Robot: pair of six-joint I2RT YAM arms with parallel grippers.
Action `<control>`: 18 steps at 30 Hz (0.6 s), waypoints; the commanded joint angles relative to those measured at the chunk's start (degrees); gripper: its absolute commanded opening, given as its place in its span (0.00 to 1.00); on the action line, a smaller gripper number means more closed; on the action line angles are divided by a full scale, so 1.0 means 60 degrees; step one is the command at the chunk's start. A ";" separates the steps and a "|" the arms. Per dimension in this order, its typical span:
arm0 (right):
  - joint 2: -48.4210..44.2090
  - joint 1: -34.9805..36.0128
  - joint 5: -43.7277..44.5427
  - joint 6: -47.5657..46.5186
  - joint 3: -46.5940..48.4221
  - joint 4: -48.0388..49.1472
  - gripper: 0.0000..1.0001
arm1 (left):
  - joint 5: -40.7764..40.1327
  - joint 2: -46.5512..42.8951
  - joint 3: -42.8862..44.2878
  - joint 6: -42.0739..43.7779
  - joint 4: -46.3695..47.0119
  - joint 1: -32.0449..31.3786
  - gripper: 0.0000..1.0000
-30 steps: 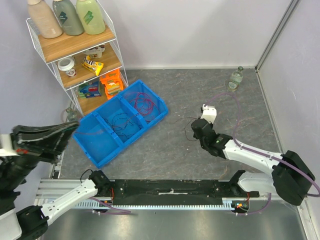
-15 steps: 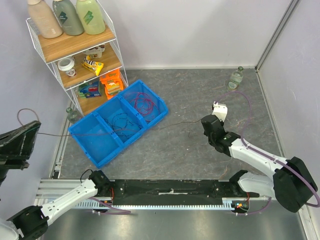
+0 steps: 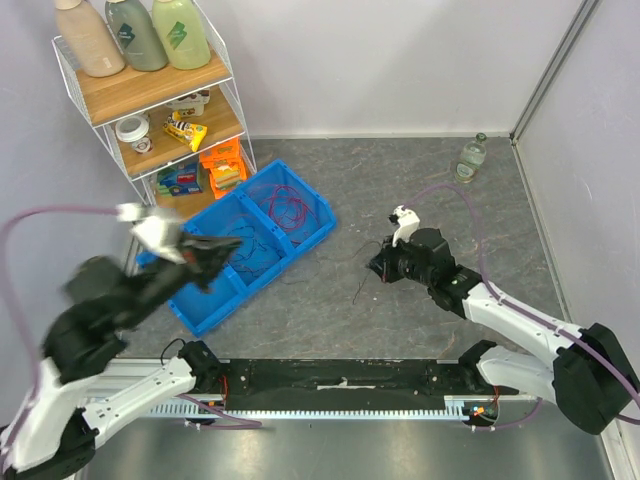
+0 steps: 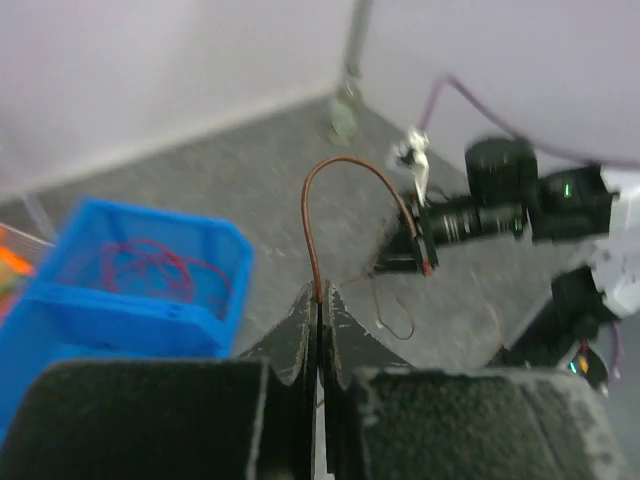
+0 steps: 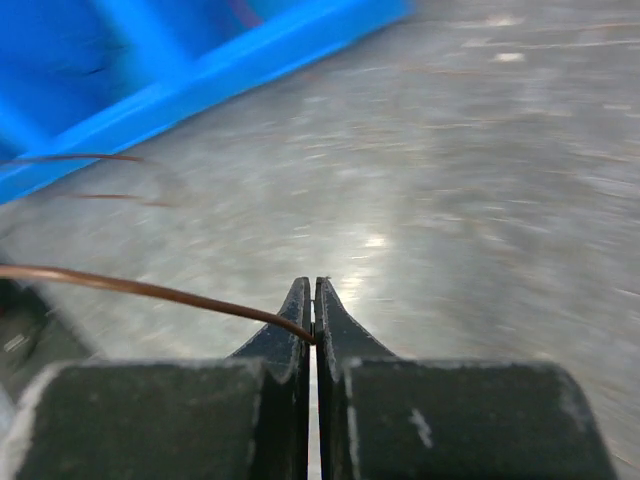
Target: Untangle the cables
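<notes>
One thin brown cable (image 4: 340,165) arcs between my two grippers. My left gripper (image 4: 320,290) is shut on one end of it, blurred above the blue bin (image 3: 290,258) in the top view, where its tip (image 3: 228,243) hangs over the middle compartment. My right gripper (image 5: 313,285) is shut on the other end, and the cable (image 5: 150,290) leaves it to the left. That gripper (image 3: 378,265) sits low over the grey floor right of the bin. A slack loop of cable (image 3: 358,290) trails below it. Red cables (image 3: 285,210) and dark cables (image 3: 250,250) lie in the bin.
A wire shelf (image 3: 150,110) with bottles and small packets stands at the back left, close to the bin. A glass bottle (image 3: 470,155) stands in the back right corner. Walls close the back and right. The arms' rail (image 3: 340,380) runs along the near edge.
My left arm has swung in from the far left to above the bin. The right gripper has moved left, still shut on the cable. The cable, taut half a second ago, now hangs slack.
</notes>
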 commanded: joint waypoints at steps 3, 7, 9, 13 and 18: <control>-0.0082 0.0544 -0.4451 0.1230 0.0223 0.1826 0.00 | 0.3867 0.1311 -0.4148 -0.2107 0.4797 -0.0035 0.02; -0.0375 0.1305 -0.4203 0.1671 0.0354 0.2091 0.00 | 0.4968 0.2644 -0.5119 -0.3396 0.6429 -0.0049 0.02; -0.0346 0.1788 -0.3940 0.1642 0.0486 0.2091 0.00 | 0.5480 0.3390 -0.5340 -0.3925 0.7075 -0.0035 0.02; -0.0302 0.2215 -0.3631 0.1613 0.0545 0.2296 0.00 | 0.5556 0.3950 -0.5399 -0.4176 0.7092 -0.0035 0.02; -0.0288 0.2376 -0.3499 0.1467 0.0647 0.2209 0.00 | 0.5731 0.3775 -0.5911 -0.4688 0.7911 -0.0049 0.06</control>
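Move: Down to the right of the left hand, which holds one end of a brown cable, is the right gripper with its own pinch of cable: about 32 cm right, 12 cm ahead and 30 cm lower. From the left hand, the dark cables in the blue tray lie about 15 cm straight ahead and 42 cm down. From the right hand, the left gripper is some 32 cm left, 12 cm back and 31 cm up; the dark cables are about 27 cm left, 4 cm ahead and 12 cm down. Swooping down and to its right, roughly 20 cm each way, the left hand closes in on the right gripper, tipping its fingers down some 35 degrees and swinging clockwise. The right hand comes to meet it, back and left about 10 cm each and rising a little, while turning counter-clockwise and rolling its left side up. Both stay shut on their cable and ease off close together. ##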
